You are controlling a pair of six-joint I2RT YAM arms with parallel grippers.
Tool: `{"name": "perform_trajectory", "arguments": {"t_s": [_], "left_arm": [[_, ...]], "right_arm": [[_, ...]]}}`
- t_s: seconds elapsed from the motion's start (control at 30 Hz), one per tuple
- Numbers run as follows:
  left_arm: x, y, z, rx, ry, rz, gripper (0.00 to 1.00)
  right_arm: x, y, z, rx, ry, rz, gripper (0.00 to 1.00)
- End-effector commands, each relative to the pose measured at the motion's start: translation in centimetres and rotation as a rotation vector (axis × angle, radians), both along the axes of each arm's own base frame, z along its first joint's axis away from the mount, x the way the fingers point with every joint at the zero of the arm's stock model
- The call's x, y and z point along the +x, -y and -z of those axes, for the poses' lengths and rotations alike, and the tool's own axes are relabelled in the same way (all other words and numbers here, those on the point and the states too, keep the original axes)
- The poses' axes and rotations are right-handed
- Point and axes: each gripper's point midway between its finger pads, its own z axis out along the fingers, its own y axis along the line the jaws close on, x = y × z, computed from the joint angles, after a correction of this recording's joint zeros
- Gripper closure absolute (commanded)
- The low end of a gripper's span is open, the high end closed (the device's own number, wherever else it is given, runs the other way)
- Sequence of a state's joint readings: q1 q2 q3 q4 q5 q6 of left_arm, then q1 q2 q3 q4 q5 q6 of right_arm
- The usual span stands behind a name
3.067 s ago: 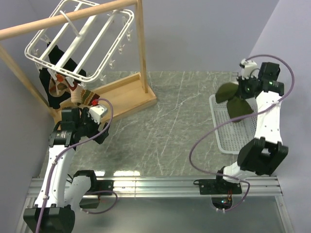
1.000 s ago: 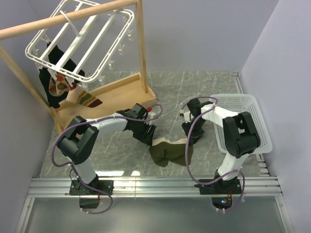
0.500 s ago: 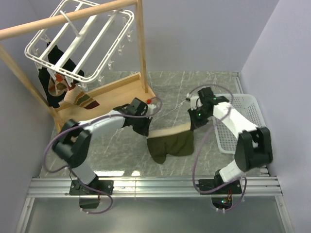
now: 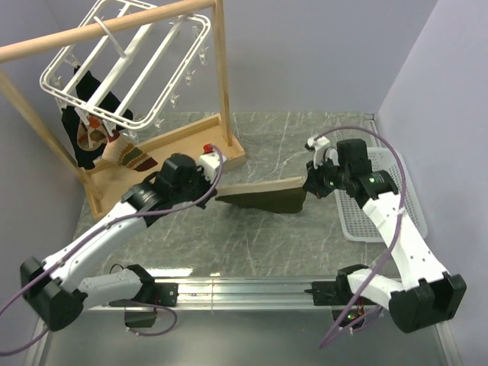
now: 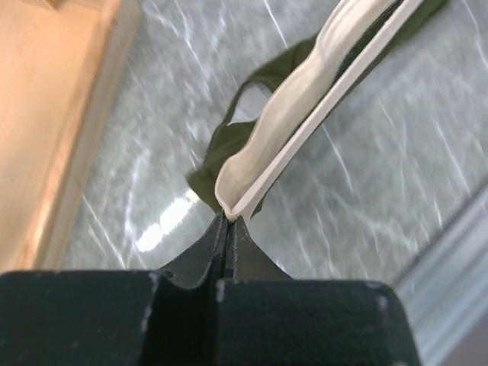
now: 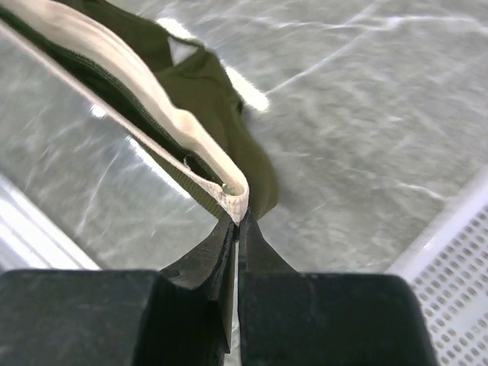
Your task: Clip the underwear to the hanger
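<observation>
The olive-green underwear (image 4: pixel 263 197) hangs stretched above the table between my two grippers. My left gripper (image 4: pixel 215 196) is shut on its left end and my right gripper (image 4: pixel 308 187) is shut on its right end. In the left wrist view the jaws (image 5: pixel 229 218) pinch the pale waistband (image 5: pixel 305 99), with green cloth (image 5: pixel 221 149) drooping below it. The right wrist view shows the same: my gripper (image 6: pixel 239 221) is closed on the folded waistband end, and the underwear (image 6: pixel 206 91) runs away to the upper left. The white hanger (image 4: pixel 131 53) hangs from the wooden rail at the back left, well away from both grippers.
A black garment with tan-red patches (image 4: pixel 91 130) is clipped to the hanger's near left corner. The wooden stand (image 4: pixel 221 76) has a flat base (image 4: pixel 191 145) just behind my left gripper. A white mesh basket (image 4: pixel 353 217) sits at the right, partly under my right arm.
Both grippers have closed on the underwear's ends, lifted it off the table and pulled it taut. My left gripper has moved up and my right gripper down, to the same height.
</observation>
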State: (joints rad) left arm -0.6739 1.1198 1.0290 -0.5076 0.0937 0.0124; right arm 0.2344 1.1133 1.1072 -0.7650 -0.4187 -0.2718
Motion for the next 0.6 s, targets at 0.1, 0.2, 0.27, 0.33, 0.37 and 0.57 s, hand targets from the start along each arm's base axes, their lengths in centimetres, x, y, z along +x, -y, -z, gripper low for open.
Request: {"name": "perform_trajectory", "arguments": {"t_s": [0.1, 0.2, 0.27, 0.33, 0.37, 0.57], "left_arm": [[-6.2, -4.1, -2.7, -0.007, 0.046, 0.074, 1.00], [-7.0, -5.4, -5.8, -0.032, 0.118, 0.057, 1.00], [-7.7, -6.1, -6.1, 0.002, 0.091, 0.060, 1.00], [-8.1, -6.2, -5.9, 0.027, 0.072, 0.087, 1.00], [-7.9, -6.2, -4.9, 0.058, 0.045, 0.091, 1.00], [-4.3, -5.7, 3.5, 0.285, -0.111, 0.044, 1.00]], "right_arm": [[-6.6, -1.2, -1.6, 0.045, 0.068, -0.238, 1.00], [-8.7, -2.0, -3.8, 0.106, 0.121, -0.295, 1.00], [-9.4, -2.6, -4.7, 0.130, 0.139, -0.318, 1.00], [-8.8, -2.5, -3.9, 0.104, 0.119, -0.286, 1.00], [-8.0, -2.7, -2.6, 0.084, 0.090, -0.276, 1.00], [-1.4, -3.6, 5.4, -0.115, -0.120, -0.142, 1.00]]}}
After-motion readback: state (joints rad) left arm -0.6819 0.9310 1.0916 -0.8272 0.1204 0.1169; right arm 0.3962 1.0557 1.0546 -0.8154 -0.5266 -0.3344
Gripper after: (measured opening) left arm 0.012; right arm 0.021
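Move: Each hand already has one end of the underwear's waistband, stretched about 25 cm between them. The underwear's middle is some 12 cm to the left hand's right and the same to the right hand's left, roughly level front to back and about 7 cm below. The rack's wooden tray is about 18 cm ahead of the left hand, 14 cm to its left and 19 cm below it. The basket is 21 cm to the right hand's right, 5 cm ahead and 18 cm below it. Still pinching the waistband ends, both hands whip the underwear back towards the bases, about 8 cm, while rising and drifting left. The left hand climbs higher, and the right hand yaws counter-clockwise nearly 20 degrees. Then both reverse, driving down about 5 cm and starting forward again, fingers kept shut. ##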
